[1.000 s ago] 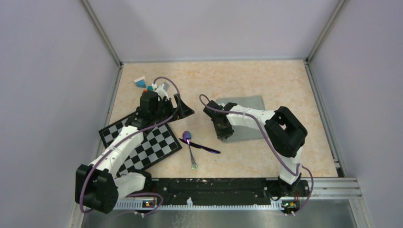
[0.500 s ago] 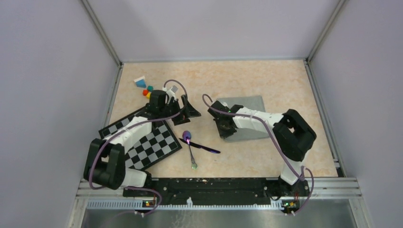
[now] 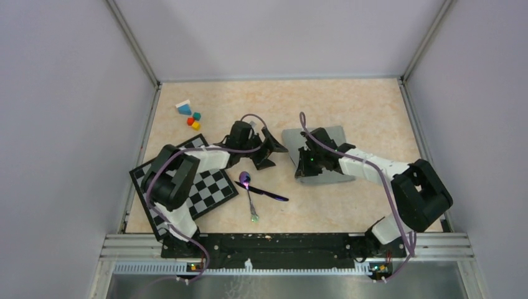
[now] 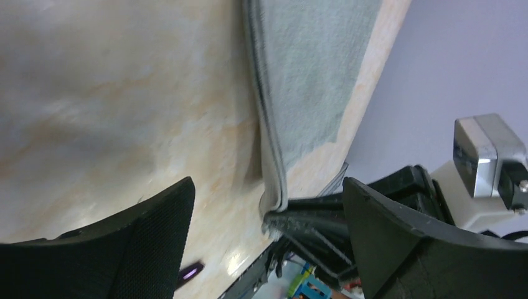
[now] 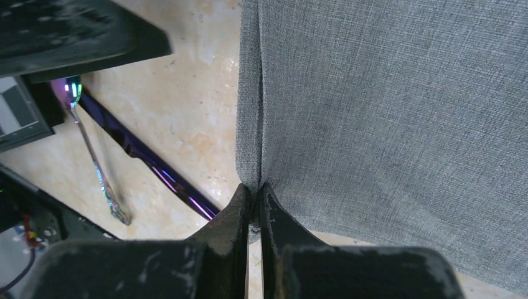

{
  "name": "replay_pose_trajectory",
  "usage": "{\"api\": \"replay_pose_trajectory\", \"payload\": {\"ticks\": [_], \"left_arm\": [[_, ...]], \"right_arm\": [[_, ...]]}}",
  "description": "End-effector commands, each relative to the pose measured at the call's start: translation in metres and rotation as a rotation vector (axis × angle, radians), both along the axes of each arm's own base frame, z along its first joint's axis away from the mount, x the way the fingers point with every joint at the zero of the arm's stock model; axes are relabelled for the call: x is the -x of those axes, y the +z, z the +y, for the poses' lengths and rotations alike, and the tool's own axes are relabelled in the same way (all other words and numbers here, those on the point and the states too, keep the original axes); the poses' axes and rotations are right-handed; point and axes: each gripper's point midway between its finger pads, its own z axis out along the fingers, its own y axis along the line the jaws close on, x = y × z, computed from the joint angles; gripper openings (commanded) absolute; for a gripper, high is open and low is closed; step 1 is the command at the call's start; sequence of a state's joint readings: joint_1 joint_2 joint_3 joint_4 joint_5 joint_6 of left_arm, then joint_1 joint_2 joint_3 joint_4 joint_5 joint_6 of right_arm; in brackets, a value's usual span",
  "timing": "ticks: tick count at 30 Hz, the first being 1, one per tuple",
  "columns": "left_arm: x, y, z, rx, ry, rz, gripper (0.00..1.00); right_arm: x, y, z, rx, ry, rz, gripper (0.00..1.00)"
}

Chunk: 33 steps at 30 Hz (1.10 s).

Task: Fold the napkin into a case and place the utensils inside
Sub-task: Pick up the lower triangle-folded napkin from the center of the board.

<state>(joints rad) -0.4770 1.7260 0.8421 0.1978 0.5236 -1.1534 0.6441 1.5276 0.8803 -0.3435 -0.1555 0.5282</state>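
Observation:
The grey-green napkin (image 3: 290, 138) lies folded flat at the table's middle right; it fills the right half of the right wrist view (image 5: 386, 112). My right gripper (image 3: 302, 167) is shut on its near-left corner, the cloth edge pinched between the fingertips (image 5: 254, 194). My left gripper (image 3: 277, 152) stands open just left of the napkin, its fingers (image 4: 143, 249) wide apart and facing that pinched corner (image 4: 274, 187). The utensils lie crossed on the table in front of the left gripper: a purple spoon (image 3: 248, 187) (image 5: 93, 162) and a dark stick-like piece (image 3: 264, 193) (image 5: 149, 162). No case shape shows.
A black-and-white checkered board (image 3: 199, 187) lies at the left under the left arm. Small coloured blocks (image 3: 192, 117) sit at the far left. Walls close in the table on three sides; the arm bases' rail (image 3: 280, 246) runs along the near edge.
The left arm swung right, from the blocks and board to the napkin's left edge, staying open. The right gripper closed on the napkin's corner and shifted slightly right.

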Motion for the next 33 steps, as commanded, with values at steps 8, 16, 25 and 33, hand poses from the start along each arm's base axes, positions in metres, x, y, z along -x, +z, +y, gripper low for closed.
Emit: {"api": "replay_pose_trajectory", "payload": {"ticks": [8, 16, 25, 33], "left_arm": [[-0.079, -0.023, -0.037, -0.019, 0.172, -0.088, 0.79], [-0.107, -0.046, -0.039, -0.105, 0.203, -0.133, 0.64], [-0.126, -0.059, -0.032, -0.203, 0.239, -0.178, 0.48], [-0.139, -0.047, -0.012, -0.356, 0.246, -0.263, 0.16]], "right_arm": [[-0.008, 0.038, 0.005, -0.243, 0.022, -0.084, 0.00], [-0.006, 0.036, -0.001, -0.285, 0.025, -0.084, 0.00], [-0.005, 0.042, -0.002, -0.314, 0.034, -0.097, 0.00], [0.002, 0.036, 0.005, -0.351, 0.080, -0.071, 0.00]]}}
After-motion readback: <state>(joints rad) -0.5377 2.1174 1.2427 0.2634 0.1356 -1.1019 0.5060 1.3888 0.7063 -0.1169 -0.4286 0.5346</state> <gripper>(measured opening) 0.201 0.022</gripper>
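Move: From the left hand, the napkin's far left corner lies about 14 cm ahead, 4 cm to the right and 6 cm down. Behind that hand, some 8 cm below it, are the knife (10 cm back, 5 cm left) and the spoon (12 cm back, 9 cm left). The right hand already grips the napkin's near left corner; from it the far left corner is roughly 20 cm ahead, 3 cm left and 3 cm down. The left fingers close on the napkin's left edge near its far corner, after the hand reaches about 13 cm forward, drifting a little right and sinking some 4 cm, the wrist turning about 15 degrees counter-clockwise. The right hand keeps its pinch on the near left corner and raises it 2 to 3 cm, its fingertips swinging up towards the left. ##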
